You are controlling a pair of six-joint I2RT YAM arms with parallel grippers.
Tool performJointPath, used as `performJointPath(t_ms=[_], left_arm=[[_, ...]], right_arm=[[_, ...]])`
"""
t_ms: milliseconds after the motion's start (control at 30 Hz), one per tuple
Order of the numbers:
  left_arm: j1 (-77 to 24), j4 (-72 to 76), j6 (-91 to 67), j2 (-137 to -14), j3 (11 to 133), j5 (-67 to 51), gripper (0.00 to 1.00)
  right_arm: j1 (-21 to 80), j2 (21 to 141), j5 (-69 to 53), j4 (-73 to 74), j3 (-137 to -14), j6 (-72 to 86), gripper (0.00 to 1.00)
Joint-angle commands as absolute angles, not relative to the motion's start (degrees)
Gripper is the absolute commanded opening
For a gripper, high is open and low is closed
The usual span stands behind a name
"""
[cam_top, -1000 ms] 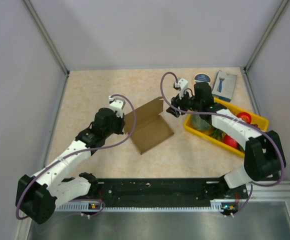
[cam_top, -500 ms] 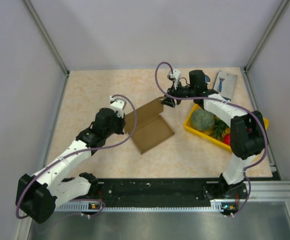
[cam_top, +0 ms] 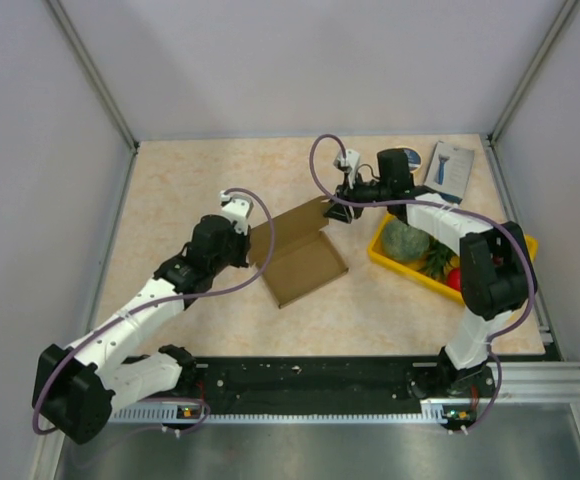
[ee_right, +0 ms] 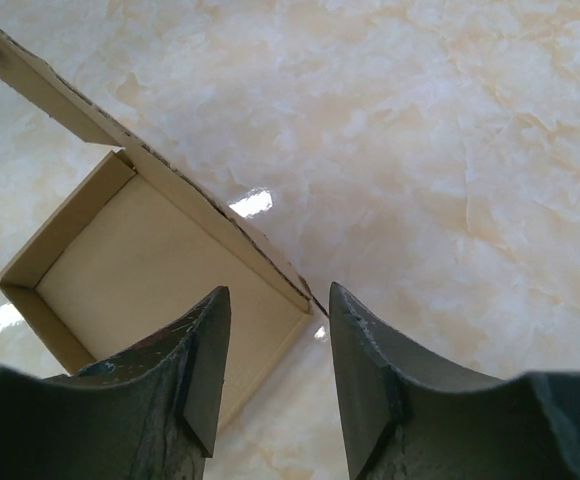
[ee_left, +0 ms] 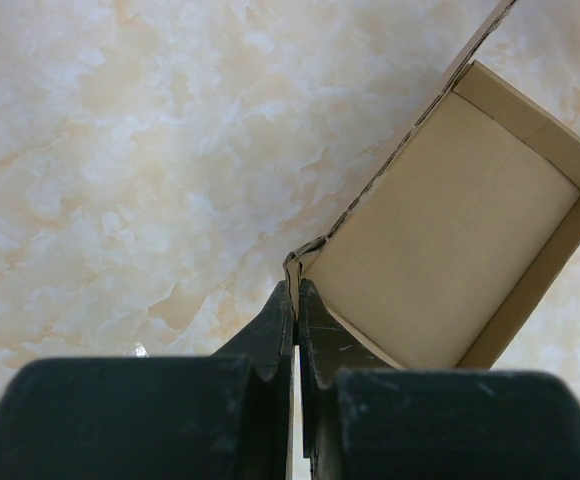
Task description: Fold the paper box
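Note:
The paper box [cam_top: 300, 262] is a brown cardboard tray with low walls, and one long flap [cam_top: 292, 222] stands up along its far side. My left gripper [cam_top: 253, 248] is shut on the box's left end. In the left wrist view the black fingertips [ee_left: 296, 292] pinch the thin cardboard edge, with the box's inside [ee_left: 450, 240] beyond them. My right gripper [cam_top: 334, 208] is at the box's far right corner. It stands open [ee_right: 277, 292] in the right wrist view, the corner of the box [ee_right: 160, 265] just beyond the gap and touching neither finger.
A yellow tray [cam_top: 518, 243] at the right holds a green round fruit [cam_top: 407, 240] and red items [cam_top: 457, 278]. A small blue-and-white retail box [cam_top: 450, 168] lies at the back right. Grey walls close in the table on three sides.
The right arm shifted slightly left and turned a little at the box's far right corner, and its jaws narrowed a little. The left gripper and the box stayed put.

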State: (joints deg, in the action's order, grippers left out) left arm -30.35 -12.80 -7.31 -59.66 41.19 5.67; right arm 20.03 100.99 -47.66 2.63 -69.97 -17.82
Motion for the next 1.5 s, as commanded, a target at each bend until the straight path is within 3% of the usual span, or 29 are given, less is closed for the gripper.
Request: performJointPath(t_ms=[0,133,233,333,400,533,700,1000,1467], left_arm=[[-30.94,-10.81,-6.86,-59.77,42.89,6.33,0.0],[-31.03,-10.99,-6.77,-60.03,42.98,6.5,0.0],[-31.11,-10.99,-6.94,-60.73,43.15,6.85,0.0],[-31.11,-11.16,-7.64,-61.78,44.03,7.12,0.0],[-31.11,-11.77,-9.04,-62.57,45.25,8.87,0.0],[-31.11,-11.95,-15.18,-64.24,47.46,12.56,0.0],[-32.34,-11.16,-24.85,-67.75,49.22,18.97,0.0],[-37.52,-9.85,-37.6,-68.91,47.64,28.39,0.0],[-43.59,-0.79,-42.36,-63.63,35.6,35.76,0.0]], right_arm=[[20.04,101.07,-48.69,-0.27,-71.71,-18.02,0.45],[20.13,101.52,-50.27,-1.14,-71.81,-17.23,0.38],[20.56,100.46,-50.1,-2.72,-69.44,-16.7,0.27],[21.53,98.71,-49.66,-5.88,-66.99,-14.95,0.14],[22.58,97.3,-47.13,-6.59,-66.01,-12.76,0.0],[25.48,92.12,-37.48,-17.89,-56.2,-5.73,0.0],[30.05,84.92,-15.75,-25.48,-47.21,2.78,0.0],[40.59,76.38,11.39,-21.89,-42.19,10.8,0.0],[51.14,74.53,28.19,-27.16,-33.14,17.23,0.0]])
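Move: The right hand, fingers half open, is at the right end of the box's upright back panel, which lies barely 1 cm to its left and 1 cm lower. From this hand the box tray's middle is about 9 cm back, 3 cm left and 7 cm below, while the green melon sits some 16 cm right and 3 cm back. The left hand already pinches the panel's other end; from it the right end lies roughly 9 cm ahead and 13 cm right, and the tray's middle 10 cm right, level with it. The right fingers shut on the right end of the upright panel, by its corner tab, then the hand draws that end back towards the robot by about 8 cm, drifting slightly right, while it swings clockwise nearly 50 degrees. The left hand keeps its pinch on the left end and serves as the pivot, easing some 3 cm forward and then back and a little right, turning counter-clockwise by about 25 degrees while its left side rolls down. ##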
